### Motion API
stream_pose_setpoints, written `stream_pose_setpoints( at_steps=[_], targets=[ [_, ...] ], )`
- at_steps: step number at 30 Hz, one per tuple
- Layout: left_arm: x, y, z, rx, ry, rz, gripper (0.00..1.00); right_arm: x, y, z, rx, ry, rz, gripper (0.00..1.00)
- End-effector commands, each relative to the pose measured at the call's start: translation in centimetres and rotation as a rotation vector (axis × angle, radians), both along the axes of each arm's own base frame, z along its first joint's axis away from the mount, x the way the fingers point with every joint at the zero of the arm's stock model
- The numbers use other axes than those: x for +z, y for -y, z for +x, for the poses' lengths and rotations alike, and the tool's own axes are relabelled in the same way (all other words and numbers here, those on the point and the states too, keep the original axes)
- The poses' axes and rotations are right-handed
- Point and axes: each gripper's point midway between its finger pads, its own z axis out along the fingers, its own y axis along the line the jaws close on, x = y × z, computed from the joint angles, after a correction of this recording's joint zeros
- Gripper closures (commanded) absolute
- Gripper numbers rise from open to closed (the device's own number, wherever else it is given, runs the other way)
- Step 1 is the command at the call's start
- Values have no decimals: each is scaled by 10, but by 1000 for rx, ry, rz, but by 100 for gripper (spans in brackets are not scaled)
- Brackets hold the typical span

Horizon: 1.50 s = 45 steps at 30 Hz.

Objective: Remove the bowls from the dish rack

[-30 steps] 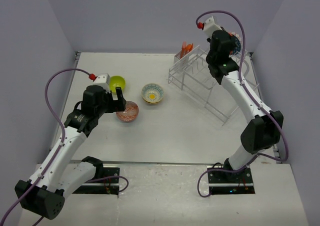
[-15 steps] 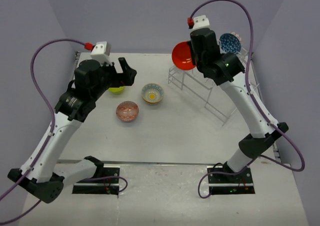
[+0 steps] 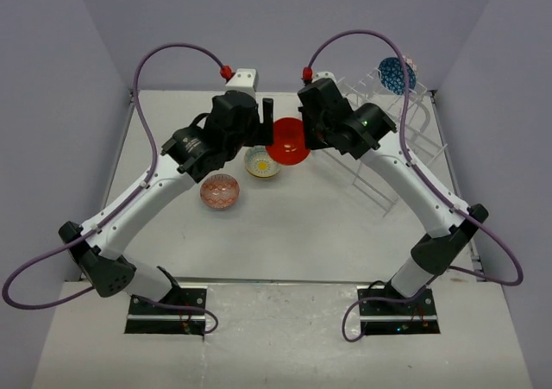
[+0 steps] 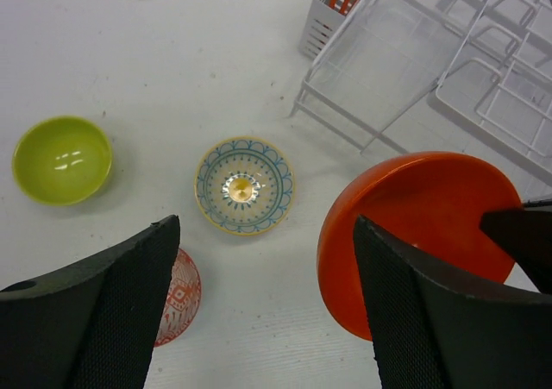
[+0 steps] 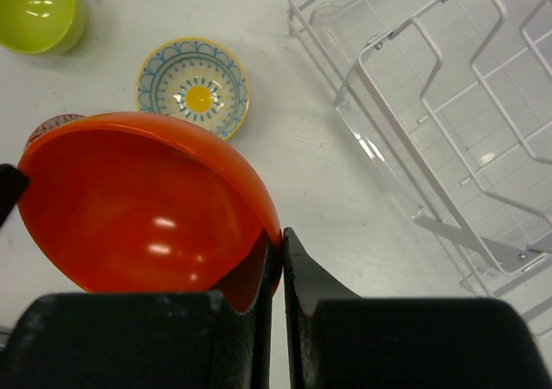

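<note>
My right gripper [image 5: 283,251] is shut on the rim of the plain orange-red bowl [image 5: 138,199] and holds it tilted above the table's middle [image 3: 287,141]. My left gripper [image 4: 267,320] stands open right beside it. Its right finger [image 4: 431,320] overlaps that bowl's near side, and part of the bowl [image 4: 414,216] lies between the jaws. On the table sit the lime green bowl [image 4: 62,159], the yellow-centred bowl [image 4: 244,185] and the pink-red bowl [image 3: 219,191]. A dark blue bowl [image 3: 396,74] stands in the white dish rack [image 3: 379,156].
The rack's utensil basket [image 4: 332,14] holds orange utensils at its far-left corner. Purple cables arch above both arms. Grey walls close in the table on the left, back and right.
The right arm has carried the orange-red bowl from the rack leftward to the table's middle. The left arm has swung right from the lime bowl to meet it, its jaws narrowing slightly.
</note>
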Motion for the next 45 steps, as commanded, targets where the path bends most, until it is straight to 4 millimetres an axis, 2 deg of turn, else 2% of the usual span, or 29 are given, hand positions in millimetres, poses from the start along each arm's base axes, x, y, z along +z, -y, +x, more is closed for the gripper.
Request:
stream_pose_setpoints(
  at_steps=[1, 2, 6, 8, 10, 11, 12, 13, 14, 15, 20, 22, 23, 24, 25, 26, 27, 28, 29, 31, 32, 34, 35, 36, 37, 39, 40, 43, 45],
  targets=[
    [0, 1, -1, -21, 8, 5, 19, 48, -15, -9, 19, 88, 217, 100],
    [-3, 10, -2, -63, 7, -16, 18, 48, -18, -10, 29, 89, 224, 100],
    [-10, 20, -2, -100, -4, -42, 18, 43, -24, -10, 35, 77, 219, 100],
    [-15, 21, -2, -98, -11, -38, 24, 38, -24, -9, 30, 69, 208, 100],
    [-21, 18, 2, -73, -17, -14, 39, 39, -25, -9, 31, 77, 216, 100],
    [-24, 15, 2, -61, -26, 0, 56, 38, -25, -10, 33, 75, 218, 100],
    [-26, 13, 3, -50, -29, 9, 66, 40, -25, -10, 31, 80, 229, 100],
    [-31, 10, 6, -22, -33, 31, 85, 41, -26, -10, 34, 80, 233, 100],
    [-34, 8, 7, -11, -41, 43, 95, 42, -27, -10, 38, 80, 237, 100],
    [-36, 6, 7, 0, -45, 50, 100, 42, -28, -10, 38, 80, 237, 100],
    [-41, -4, 13, 59, -51, 71, 100, 35, -37, -9, 59, 67, 237, 99],
    [-42, -12, 17, 76, -57, 52, 100, 35, -38, -9, 67, 71, 243, 52],
    [-42, -29, 27, 115, -64, 32, 100, 34, -34, -9, 53, 76, 233, 26],
    [-37, -40, 29, 128, -59, 4, 100, 35, -31, -9, 38, 83, 228, 6],
    [-44, -45, 33, 108, -79, -32, 100, 36, -24, -8, 13, 100, 216, 1],
    [-44, -75, 45, 170, -79, -55, 100, 38, -17, -10, 0, 111, 212, 1],
    [-46, -85, 47, 173, -83, -82, 100, 35, -11, -12, -13, 114, 196, 1],
    [-49, -98, 52, 195, -86, -98, 100, 41, -8, -14, -14, 131, 206, 1],
    [-54, -128, 62, 264, -96, -127, 100, 44, 0, -19, -17, 141, 206, 1],
    [-70, -142, 72, 271, -139, -195, 100, 39, 8, -22, -25, 148, 190, 1],
    [-86, -173, 78, 359, -174, -237, 100, 43, 14, -26, -24, 160, 195, 1],
    [-105, -192, 90, 394, -215, -323, 100, 35, 20, -29, -23, 155, 183, 1],
    [-113, -219, 96, 442, -226, -359, 100, 38, 24, -33, -15, 165, 184, 1],
    [-130, -221, 105, 432, -273, -381, 100, 37, 25, -35, -10, 169, 186, 1],
    [-137, -226, 108, 440, -299, -385, 100, 30, 28, -37, -8, 158, 171, 1],
    [-146, -235, 122, 458, -316, -387, 100, 32, 36, -42, -10, 177, 164, 1],
    [-148, -236, 127, 454, -315, -386, 100, 26, 41, -43, -14, 171, 150, 1],
    [-159, -238, 141, 447, -339, -396, 100, 25, 49, -46, -18, 186, 151, 1],
    [-176, -240, 147, 459, -384, -389, 100, 25, 51, -48, -9, 192, 150, 1]
  ],
)
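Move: The orange bowl, held by the right hand at its right rim, has its middle about 6 cm right, 2 back and 5 below the left hand, and about 5 cm left, 1 back and 3 below the right. Far below the left hand, some 30 cm, the green bowl stands 11 ahead and 21 left; the yellow-centred bowl 7 ahead, straight on; the red patterned bowl 3 back, 12 left. Left pinches the orange bowl's rim, right releases, left swings it 25 cm leftward, down towards the green bowl. ##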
